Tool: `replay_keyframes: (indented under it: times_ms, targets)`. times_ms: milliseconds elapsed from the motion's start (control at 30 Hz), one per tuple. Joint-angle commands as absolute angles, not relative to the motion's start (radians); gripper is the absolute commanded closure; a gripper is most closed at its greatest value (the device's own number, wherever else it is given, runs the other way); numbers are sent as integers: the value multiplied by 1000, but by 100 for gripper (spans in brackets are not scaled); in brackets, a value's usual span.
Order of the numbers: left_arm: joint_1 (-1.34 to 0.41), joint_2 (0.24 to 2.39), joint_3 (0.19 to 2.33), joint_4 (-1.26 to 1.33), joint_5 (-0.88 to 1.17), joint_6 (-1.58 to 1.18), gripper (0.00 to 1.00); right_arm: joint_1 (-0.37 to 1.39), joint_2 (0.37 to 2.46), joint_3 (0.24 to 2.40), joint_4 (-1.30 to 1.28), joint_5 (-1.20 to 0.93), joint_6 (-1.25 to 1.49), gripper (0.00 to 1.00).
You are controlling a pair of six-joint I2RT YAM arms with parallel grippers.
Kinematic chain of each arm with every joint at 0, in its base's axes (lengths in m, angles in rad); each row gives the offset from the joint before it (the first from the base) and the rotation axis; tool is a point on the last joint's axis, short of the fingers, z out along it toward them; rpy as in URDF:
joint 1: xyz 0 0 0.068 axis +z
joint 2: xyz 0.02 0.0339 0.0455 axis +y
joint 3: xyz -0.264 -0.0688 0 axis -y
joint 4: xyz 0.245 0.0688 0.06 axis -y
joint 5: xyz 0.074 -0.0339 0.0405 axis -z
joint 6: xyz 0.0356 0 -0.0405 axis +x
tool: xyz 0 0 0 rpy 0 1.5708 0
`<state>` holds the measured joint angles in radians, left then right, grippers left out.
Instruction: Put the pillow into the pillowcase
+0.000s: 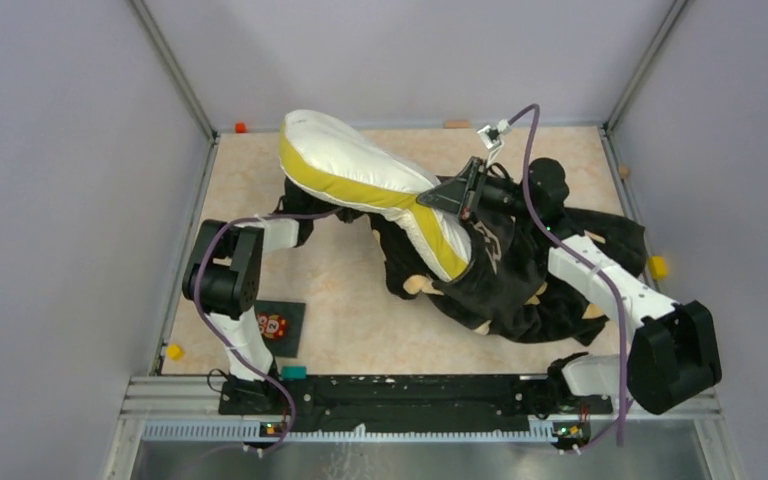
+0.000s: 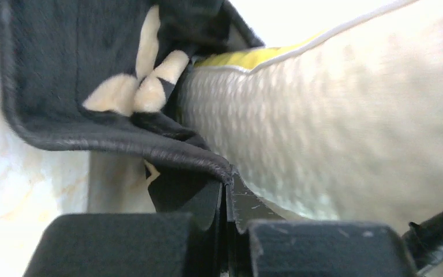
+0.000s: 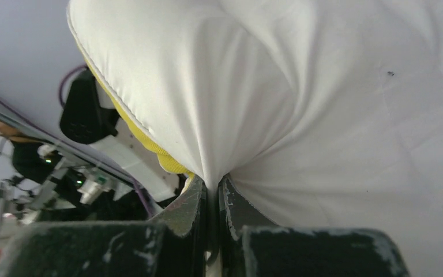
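Observation:
The white tufted pillow [image 1: 345, 160] with its yellow band lies tilted across the table's back middle, its lower end tucked into the mouth of the black flower-print pillowcase [image 1: 525, 285]. My right gripper [image 1: 463, 196] is shut on a pinch of the pillow's white fabric [image 3: 300, 86], the pinch showing between the jaws of the right gripper [image 3: 213, 186]. My left gripper [image 2: 229, 179] is shut on the pillowcase's hem [image 2: 121, 141], right beside the pillow [image 2: 352, 115]. In the top view the left gripper's fingers are hidden under the pillow's middle.
A small dark owl card [image 1: 275, 325] lies near the left arm's base. Yellow blocks [image 1: 173, 351] [image 1: 657, 267] sit at the table's sides. An orange block [image 1: 241, 128] and a wooden piece [image 1: 456, 124] lie along the back edge. Grey walls enclose the table.

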<state>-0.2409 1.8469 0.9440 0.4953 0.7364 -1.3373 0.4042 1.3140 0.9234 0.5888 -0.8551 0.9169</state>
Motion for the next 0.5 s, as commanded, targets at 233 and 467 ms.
replay_keyframes:
  times_ms: [233, 467]
  targets:
    - [-131, 1744, 1058, 465, 707, -1273, 100, 616, 1321, 989, 87, -572, 407, 84]
    - [-127, 1739, 1069, 394, 682, -1204, 100, 635, 1305, 1211, -210, -387, 382, 35]
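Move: The right hand still grips the pillow's near end high up. The pillowcase mouth lies about 28 cm below it and 6 cm back, and the pillow's middle some 12 cm left and 6 cm farther out, about 4 cm lower. The left hand already pinches the case's edge, with the mouth about 10 cm to its right, 5 cm back and 7 cm lower. The pillow's middle hangs roughly 13 cm above it, 6 cm ahead and 2 cm right. Right hand lowers the pillow about 10 cm, fingertips dipping, and opens; left hand draws the case left and forward. ##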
